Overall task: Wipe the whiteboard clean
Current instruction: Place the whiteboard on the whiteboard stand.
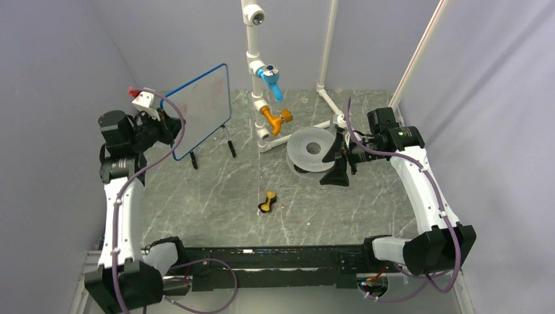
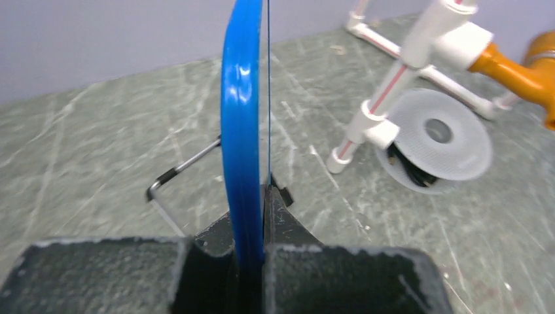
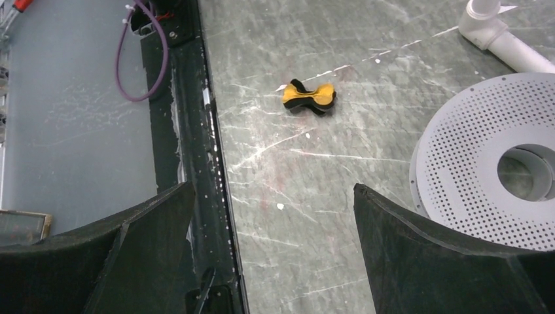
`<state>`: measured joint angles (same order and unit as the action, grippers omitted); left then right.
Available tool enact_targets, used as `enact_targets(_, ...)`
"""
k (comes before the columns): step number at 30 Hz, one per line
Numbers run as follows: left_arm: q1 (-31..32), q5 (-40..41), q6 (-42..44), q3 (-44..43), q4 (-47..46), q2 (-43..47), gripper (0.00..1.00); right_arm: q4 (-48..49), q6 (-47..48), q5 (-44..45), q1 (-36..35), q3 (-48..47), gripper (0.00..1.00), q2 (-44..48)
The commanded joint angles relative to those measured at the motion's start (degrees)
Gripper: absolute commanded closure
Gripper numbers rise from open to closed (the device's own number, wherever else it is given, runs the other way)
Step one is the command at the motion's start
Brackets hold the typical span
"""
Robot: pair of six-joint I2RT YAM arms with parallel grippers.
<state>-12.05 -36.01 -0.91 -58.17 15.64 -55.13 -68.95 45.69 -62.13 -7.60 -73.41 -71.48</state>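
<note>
The whiteboard (image 1: 199, 108), white with a thin blue frame and faint pink smears, is held upright at the back left by my left gripper. My left gripper (image 1: 171, 128) is shut on its left edge. In the left wrist view the blue frame (image 2: 241, 118) runs edge-on straight up from between the jaws of the left gripper (image 2: 254, 212), and the wire stand (image 2: 175, 173) shows behind it. My right gripper (image 1: 338, 162) hovers open beside the grey disc, far from the board. In the right wrist view the right gripper (image 3: 271, 203) has the table, its dark edge rail and a small yellow-and-black piece in view beyond its open fingers.
A small yellow-and-black piece (image 1: 266, 202) (image 3: 309, 96) lies mid-table. A round grey perforated disc (image 1: 313, 149) (image 3: 484, 190) (image 2: 440, 140) sits right of centre. White pipework (image 1: 256, 78) with a blue valve (image 1: 271, 80) and an orange valve (image 1: 276, 120) rises behind it.
</note>
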Motion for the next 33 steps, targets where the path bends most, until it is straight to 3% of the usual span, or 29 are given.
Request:
enact_targets(1, -2.8, -26.2, -0.6, -3.1, -15.1, -5.2, 1.0, 0.5, 2.5, -2.4, -1.5, 0.6, 0.08, -0.6)
enact_targets(6, -5.1, -30.3, 4.8, -3.8, -13.8, -12.5, 1.0, 0.7, 2.6, -1.7, -2.6, 0.9, 0.08, -1.1)
enact_targets(13, -7.7, -37.1, 4.9, -4.8, -23.0, -24.0, 1.0, -0.1, 3.9, -1.7, -2.9, 1.0, 0.08, -1.4)
enact_targets(18, -9.9, -41.3, 6.5, -8.2, -22.8, -32.1, 1.0, -0.5, 4.5, -2.0, -3.0, 1.1, 0.08, -1.2)
enact_targets(23, -12.4, -45.7, 3.2, -7.3, -32.5, -36.1, 1.0, -1.9, 5.9, -2.2, -3.1, 0.8, 0.08, -1.7)
enact_targets(26, -13.0, -46.6, 12.6, -11.1, -23.2, -38.8, 1.0, -3.1, 7.0, -2.8, -3.1, 0.4, 0.08, -1.9)
enact_targets(29, -12.8, -49.4, 29.5, -17.4, -3.4, -42.2, 1.0, -3.1, 7.1, -2.9, -3.2, 0.3, 0.08, -1.9)
enact_targets(33, -13.0, -51.6, 35.2, -20.6, 3.7, -45.5, 1.0, -3.3, 7.3, -3.0, -3.5, 0.2, 0.08, -2.2)
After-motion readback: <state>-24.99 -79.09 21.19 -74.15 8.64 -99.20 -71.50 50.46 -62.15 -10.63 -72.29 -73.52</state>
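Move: The whiteboard stand is about 16 cm ahead of the left hand, some 4 cm to its right and 29 cm below, and the hand already holds the whiteboard by its left edge. The foot of the white pipe column lies roughly 14 cm ahead and 25 cm right, 33 cm down; the yellow-black eraser about 11 cm back, 26 cm right and 32 cm down. From the right hand the stand is some 29 cm ahead, 44 cm left and 22 cm lower. The whiteboard, still pinched at its left edge, is carried by the left hand forward about 10 cm and down some 9 cm towards the stand, the sinking levelling off near the end. The hand first slips slightly right, then works back left past its start, while turning about 30 degrees clockwise to swing the board across the stand; the fingers stay shut. ##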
